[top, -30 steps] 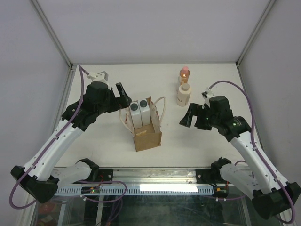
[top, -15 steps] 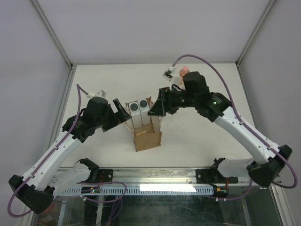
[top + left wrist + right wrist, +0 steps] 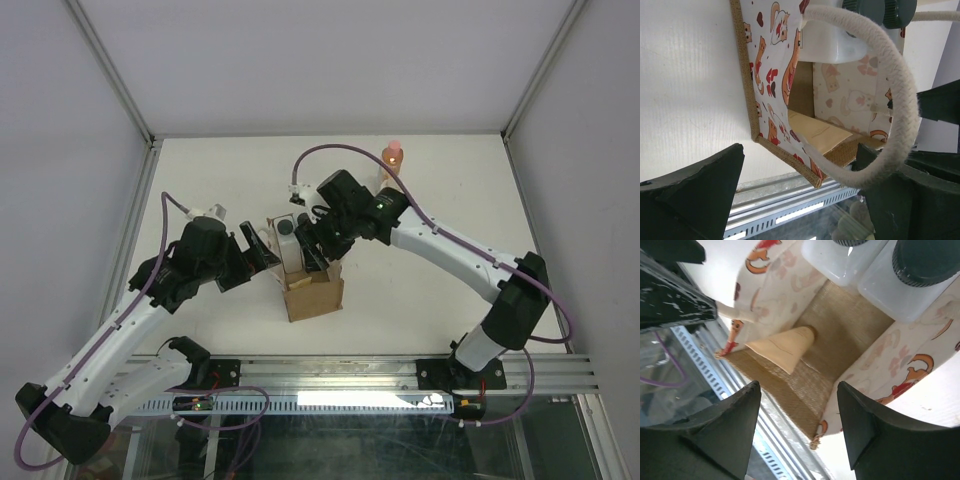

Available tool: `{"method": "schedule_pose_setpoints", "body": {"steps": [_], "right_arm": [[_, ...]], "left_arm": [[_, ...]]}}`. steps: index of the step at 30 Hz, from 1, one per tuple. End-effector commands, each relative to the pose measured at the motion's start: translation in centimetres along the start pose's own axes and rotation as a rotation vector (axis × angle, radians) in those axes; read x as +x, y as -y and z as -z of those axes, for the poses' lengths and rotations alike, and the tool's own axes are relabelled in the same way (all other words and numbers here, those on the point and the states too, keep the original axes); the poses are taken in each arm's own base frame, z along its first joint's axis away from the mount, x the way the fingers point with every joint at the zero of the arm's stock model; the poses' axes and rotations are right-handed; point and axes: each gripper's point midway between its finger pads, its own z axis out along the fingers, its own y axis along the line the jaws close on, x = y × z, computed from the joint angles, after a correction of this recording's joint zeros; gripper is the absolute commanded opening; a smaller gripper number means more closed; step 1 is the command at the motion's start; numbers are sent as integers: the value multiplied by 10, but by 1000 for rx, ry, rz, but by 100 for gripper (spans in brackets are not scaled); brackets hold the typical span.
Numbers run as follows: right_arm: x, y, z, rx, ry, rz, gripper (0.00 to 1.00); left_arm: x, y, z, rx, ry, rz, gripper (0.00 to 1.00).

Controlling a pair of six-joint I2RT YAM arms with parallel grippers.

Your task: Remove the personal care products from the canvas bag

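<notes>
The canvas bag (image 3: 314,290) stands upright at the table's middle. One white bottle with a dark grey cap (image 3: 286,240) shows in its far end; my right gripper (image 3: 313,250) hovers open over the bag's mouth and hides the second. The right wrist view shows both white bottles (image 3: 840,262) (image 3: 907,285) inside the bag (image 3: 840,325), beyond my open gripper (image 3: 797,405). My left gripper (image 3: 262,258) is open at the bag's left side. In its view (image 3: 800,160) the white loop handle (image 3: 892,90) lies against one finger. The orange bottle (image 3: 393,155) stands far right; the cream one is hidden.
A tan card (image 3: 782,347) lies tilted inside the bag's near end. The metal rail (image 3: 330,372) runs along the near table edge. Frame posts stand at the far corners. My right arm (image 3: 450,250) stretches across the table's right half.
My right arm swung from the right side leftward to above the bag's mouth, covering the cream bottle and one white bottle. My left gripper shifted nearer, against the bag's left side.
</notes>
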Motion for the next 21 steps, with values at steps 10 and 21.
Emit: {"method": "schedule_pose_setpoints", "body": {"steps": [10, 21], "right_arm": [[9, 17, -8, -20, -43, 464, 65], [27, 0, -29, -127, -29, 582, 65]], "left_arm": [[6, 4, 8, 38, -30, 16, 93], [1, 1, 20, 20, 0, -16, 94]]}}
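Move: For the right hand, the beige tube in the front of the canvas bag is some 10 cm below, about 4 cm to its left and 3 cm ahead. The bag's two white bottles stand beyond: the right one about 9 cm ahead and 1 cm left of the hand, the left one about 9 cm ahead and 6 cm left, their middles some 9 cm down. From the left hand, the tube lies about 9 cm right, 3 cm ahead and 10 cm below. Lower the right gripper about 5 cm towards the beige tube at the mouth's front end, near the front right corner, easing slightly to the right as you sink. Meanwhile swing the hand some 25 degrees counter-clockwise and keep the fingers at their part-open gap, without closing. Let the open left gripper ease back about 1.5 cm beside the left handle. ##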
